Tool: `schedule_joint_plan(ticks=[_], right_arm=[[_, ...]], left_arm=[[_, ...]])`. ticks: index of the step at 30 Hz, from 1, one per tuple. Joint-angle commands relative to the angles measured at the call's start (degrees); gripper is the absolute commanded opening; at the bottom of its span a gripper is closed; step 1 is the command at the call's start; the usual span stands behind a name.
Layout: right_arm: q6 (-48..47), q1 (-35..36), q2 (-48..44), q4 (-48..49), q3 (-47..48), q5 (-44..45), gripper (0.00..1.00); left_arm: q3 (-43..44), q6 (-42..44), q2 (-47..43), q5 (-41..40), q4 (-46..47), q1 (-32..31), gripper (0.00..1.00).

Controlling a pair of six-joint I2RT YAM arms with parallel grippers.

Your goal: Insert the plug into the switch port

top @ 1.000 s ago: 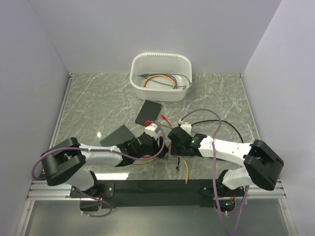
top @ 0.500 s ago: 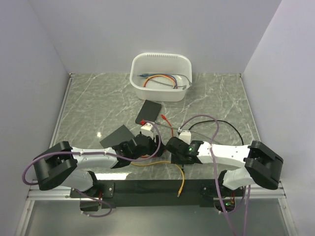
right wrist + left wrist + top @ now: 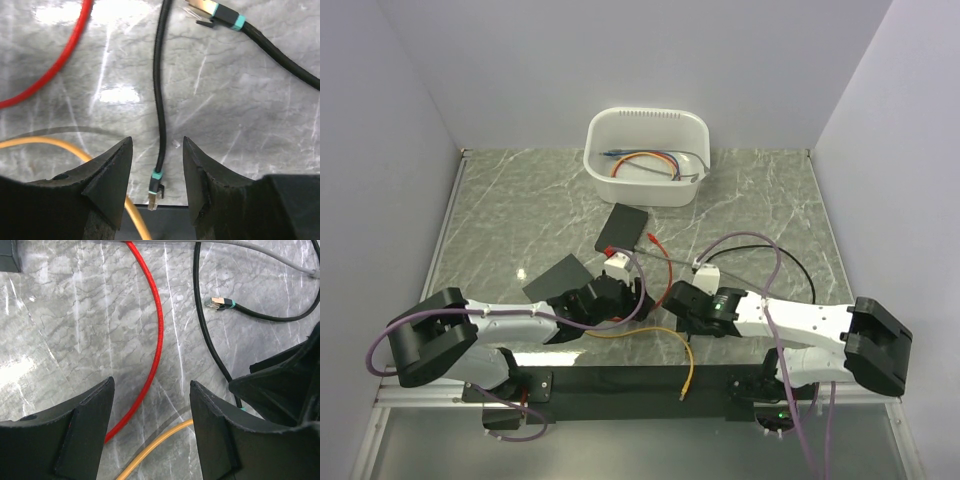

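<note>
My right gripper [image 3: 157,142] is open and hangs low over the marble, its jaws either side of a black cable. That cable ends in a teal-banded plug [image 3: 155,189] lying at the black front strip, apart from both fingers. The cable's other plug [image 3: 214,15] lies further out and also shows as the plug [image 3: 218,303] in the left wrist view. My left gripper [image 3: 151,385] is open over a red cable [image 3: 157,325] and an orange cable [image 3: 150,445], holding nothing. In the top view, left gripper [image 3: 623,297] and right gripper [image 3: 673,298] sit close together. The black switch [image 3: 623,228] lies beyond them.
A second dark flat box [image 3: 558,275] lies left of the grippers. A white bin [image 3: 647,125] with several coloured cables stands at the back. The orange cable [image 3: 688,365] runs over the black front strip [image 3: 620,380]. A grey cable [image 3: 260,252] crosses near the switch.
The right arm has drawn back and its gripper has come nearer the front edge. The left arm has shifted slightly to the left. The orange cable has come further out over the front edge.
</note>
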Motion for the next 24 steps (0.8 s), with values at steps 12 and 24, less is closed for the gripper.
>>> schedule_joint_plan(ticks=[12, 24], right_arm=[[1.9, 1.5, 8.5, 4.1, -1.1, -2.2, 0.31], [-3.0, -3.1, 12.3, 4.7, 4.3, 3.3, 0.00]], left_arm=[[-1.1, -0.6, -4.9, -1.5, 0.3, -0.3, 0.67], [-1.9, -0.3, -10.3, -4.6, -3.2, -0.4, 0.67]])
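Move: Just below the right hand runs the end stretch of the black cable; its plug lies about 3 cm back, level sideways and some 3 cm lower. The orange cable passes roughly 3 cm to the left of that plug, and the other black plug lies about 8 cm ahead and 4 cm to the right of the hand, also 3 cm down. From the left hand, the near plug is some 9 cm back, 8 cm right and 6 cm below. Sinking not quite 3 cm with a slight draw back, the half-open right hand brings its fingers down astride the black cable just ahead of its plug, shuts them and pinches the cable. Then, staying low, it eases about 1.5 cm forward and 1 cm left with it. The open, empty left hand rises almost 3 cm, drifting a little left at the end. ##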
